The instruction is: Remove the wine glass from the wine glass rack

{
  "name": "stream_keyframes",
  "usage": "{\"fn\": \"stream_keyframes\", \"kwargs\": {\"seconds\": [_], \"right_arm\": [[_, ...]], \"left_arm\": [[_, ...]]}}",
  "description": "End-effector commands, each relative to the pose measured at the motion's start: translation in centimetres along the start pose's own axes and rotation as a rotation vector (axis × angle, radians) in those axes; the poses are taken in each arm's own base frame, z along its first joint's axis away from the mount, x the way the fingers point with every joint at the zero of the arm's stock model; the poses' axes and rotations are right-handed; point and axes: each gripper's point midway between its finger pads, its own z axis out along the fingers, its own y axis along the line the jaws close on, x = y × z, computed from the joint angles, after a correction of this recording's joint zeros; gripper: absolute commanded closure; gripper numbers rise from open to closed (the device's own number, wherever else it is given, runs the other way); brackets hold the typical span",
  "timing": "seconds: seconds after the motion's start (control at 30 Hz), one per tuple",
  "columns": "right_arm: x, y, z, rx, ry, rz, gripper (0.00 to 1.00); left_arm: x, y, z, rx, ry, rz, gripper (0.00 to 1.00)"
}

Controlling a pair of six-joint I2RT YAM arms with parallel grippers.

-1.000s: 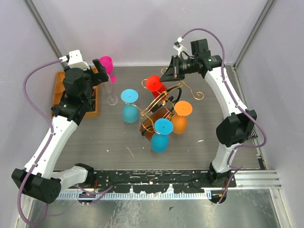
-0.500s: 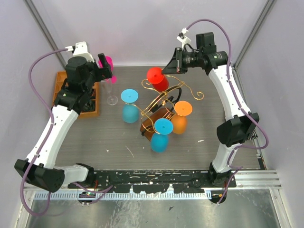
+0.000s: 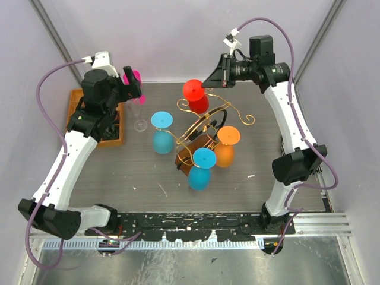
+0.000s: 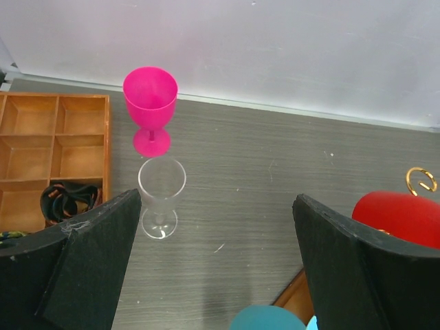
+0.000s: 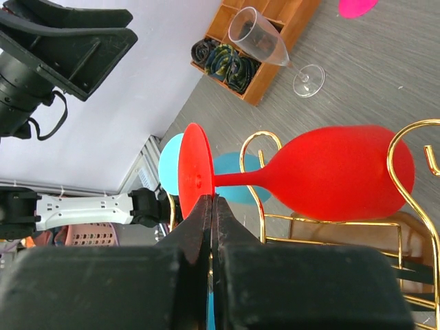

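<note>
The wine glass rack [image 3: 205, 126] is a gold wire stand on a brown wooden base in the middle of the table. My right gripper [image 3: 209, 83] is shut on the rim of the foot of a red wine glass [image 3: 194, 94], which it holds upside down above the rack's far end. In the right wrist view the pinched fingertips [image 5: 212, 199] meet the red foot, and the red wine glass's bowl [image 5: 344, 172] lies between gold scroll arms [image 5: 405, 134]. My left gripper [image 3: 132, 83] hangs open and empty at the back left [image 4: 216, 198].
Two blue glasses [image 3: 161, 122] [image 3: 203, 158] and an orange glass [image 3: 228, 136] hang foot-up on the rack. A pink glass [image 4: 150, 96] and a clear glass [image 4: 161, 187] stand by the orange compartment tray [image 4: 55, 103] at the back left.
My right gripper has carried the red glass up. The left arm drew back at first, then stayed put.
</note>
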Motion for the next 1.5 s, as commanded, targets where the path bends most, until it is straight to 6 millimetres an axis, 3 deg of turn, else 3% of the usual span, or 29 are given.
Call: {"fn": "stream_keyframes", "kwargs": {"seconds": [0.0, 0.4, 0.6, 0.77, 1.03, 1.17, 1.47], "right_arm": [[-2.9, 6.2, -3.7, -0.056, -0.136, -0.242, 0.99], [-2.5, 9.2, -5.6, -0.096, -0.161, -0.308, 0.99], [-2.1, 9.9, -5.6, -0.099, -0.168, -0.372, 0.99], [-2.2, 9.4, -3.9, 0.055, -0.222, -0.638, 0.99], [-2.9, 8.6, -3.2, 0.26, -0.283, -1.136, 0.99], [-3.1, 8.3, -3.0, 0.303, -0.252, -1.26, 0.99], [-1.3, 9.9, -0.6, 0.235, -0.162, -1.401, 0.99]], "left_arm": [[-1.0, -1.1, 0.2, 0.033, 0.016, -0.006, 0.01], [-1.8, -2.2, 0.3, 0.075, 0.015, -0.032, 0.01], [-2.2, -3.2, 1.1, 0.099, 0.038, -0.052, 0.01], [-4.2, -5.1, 2.0, 0.149, 0.049, -0.076, 0.01], [-5.6, -9.0, 3.6, 0.306, 0.164, -0.104, 0.02], [-5.5, -10.9, 4.5, 0.41, 0.189, -0.114, 0.02], [-3.4, -13.4, 5.0, 0.542, 0.323, -0.224, 0.02]]}}
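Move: The red wine glass already hangs bowl-down in the right fingers, pinched by the stem beside its foot; its middle is about 8 cm below that hand and 2 cm left. The rack's near scroll end is 3 cm back, 7 left, 9 below. From the left hand the red glass lies 21 cm right, 2 back, 7 below, the left blue glass 10 right, 8 back, 19 below, the clear glass 4 ahead, 3 left, 28 below. The red glass, still pinched, is carried up about 7 cm and back some 5 by the right hand, which then sinks slightly, drifts left and rolls about 70 degrees to swing the bowl forward. The open left hand travels some 11 cm right towards the bowl, going forward and rising about 8 cm before dipping, and turns clockwise. ##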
